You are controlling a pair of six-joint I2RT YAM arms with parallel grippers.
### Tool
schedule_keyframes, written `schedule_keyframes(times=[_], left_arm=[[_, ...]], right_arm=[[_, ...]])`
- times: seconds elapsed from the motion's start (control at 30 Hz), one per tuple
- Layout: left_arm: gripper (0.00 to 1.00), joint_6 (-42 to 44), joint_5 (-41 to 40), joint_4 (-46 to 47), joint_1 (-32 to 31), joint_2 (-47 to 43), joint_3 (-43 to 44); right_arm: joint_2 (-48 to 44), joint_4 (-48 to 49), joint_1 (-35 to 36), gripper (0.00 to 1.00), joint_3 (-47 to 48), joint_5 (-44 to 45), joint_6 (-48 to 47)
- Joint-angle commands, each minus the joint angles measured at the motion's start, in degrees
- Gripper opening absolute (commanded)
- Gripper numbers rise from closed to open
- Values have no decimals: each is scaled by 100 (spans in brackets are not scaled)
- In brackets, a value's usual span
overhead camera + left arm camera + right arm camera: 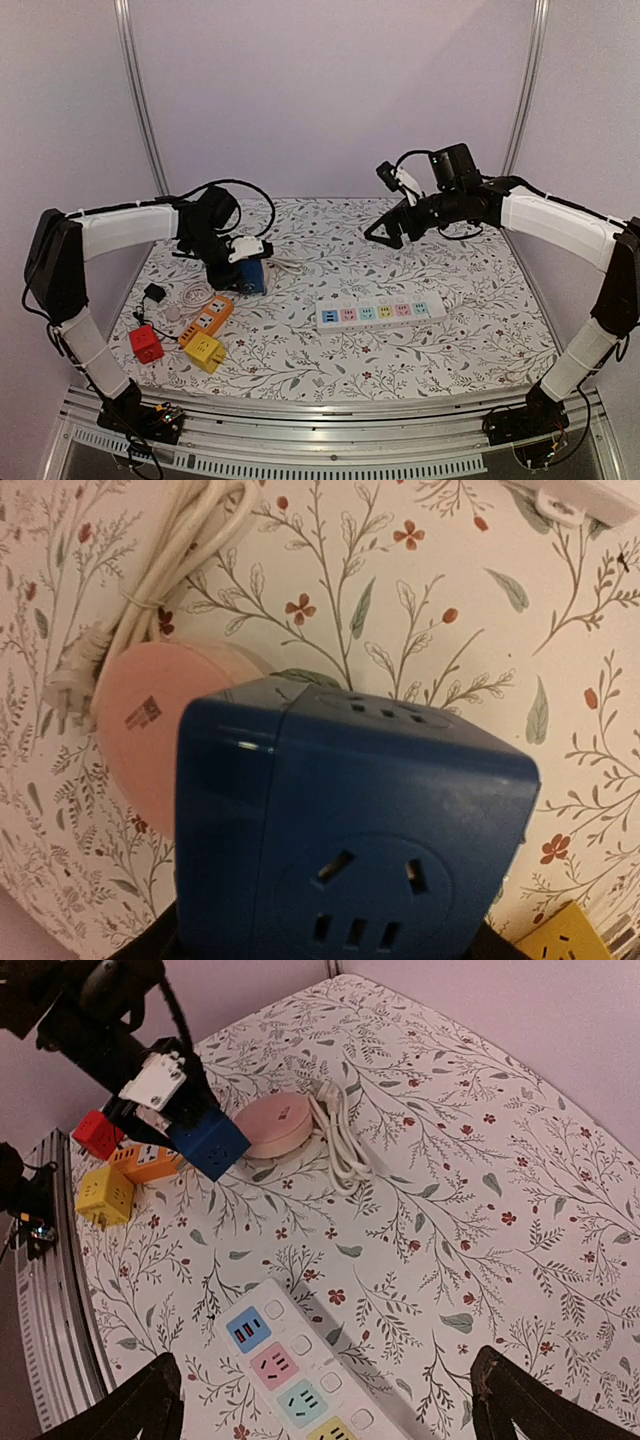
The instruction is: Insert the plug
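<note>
My left gripper (243, 262) is shut on a blue cube adapter (350, 820), which fills the left wrist view with socket holes on two faces; its pins are hidden. The cube (212, 1145) sits tilted beside a pink round disc (272, 1125). A white plug (70, 685) on a bundled white cord (338, 1145) lies against that disc. The white power strip (380, 312) with coloured sockets lies mid-table. My right gripper (335, 1410) hangs open behind and above the strip's (290, 1370) middle, with nothing between its fingers (520, 1400).
At the table's left stand a red cube (146, 343), a yellow cube (205, 352), an orange socket block (208, 317) and a small black adapter (153, 293) with a black cable. A metal rail (330, 420) runs along the near edge.
</note>
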Motion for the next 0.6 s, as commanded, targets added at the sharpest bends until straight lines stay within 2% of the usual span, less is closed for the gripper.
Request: schedule_keyframes(times=[0.0,0.1,0.3,0.4,0.5,0.57], left_arm=[[0,39,-1104,-281,-291,-836,760],[0,238,-1914,-932,-363,-1104,1149],[0,2069,-3292,-584,-1043,-2548,379],[0,3048,-3538,308,-1646,-3237,-250],[0,4589,-3412,1850,-2379,-3973,-1328],[0,5269,-3292,2665,-2764,-4236,-2049]], right_arm=[[302,66,-475,99,623,-401,2051],[425,31,-476,99,914,-371,2405],[502,31,-398,99,1299,-482,3044],[470,-16,-34,99,1393,-347,2982],[567,-212,376,99,1647,-314,2860],[695,-371,606,99,1850,-307,2857]])
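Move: The left hand already holds the blue cube plug just off the table; the white power strip's middle lies about 31 cm to its right, 4 cm nearer and 6 cm lower. The pink disc is some 8 cm ahead, the orange strip 6 cm back and 8 cm left, the yellow cube 14 cm back and 7 cm left. From the open right hand the blue plug lies level, about 29 cm left and 15 cm below, the white strip 5 cm back, 2 cm right, 20 cm below. Keeping its pinch on the blue plug, the left hand lifts fast by about 20 cm, easing forward and then drawing back some 6 cm net, as its down-pointing fingers swing up towards the front by roughly 50 degrees and turn clockwise. The empty right hand, still wide open, rises above the white strip, first forward, then back and leftward, rolling its left side up. ##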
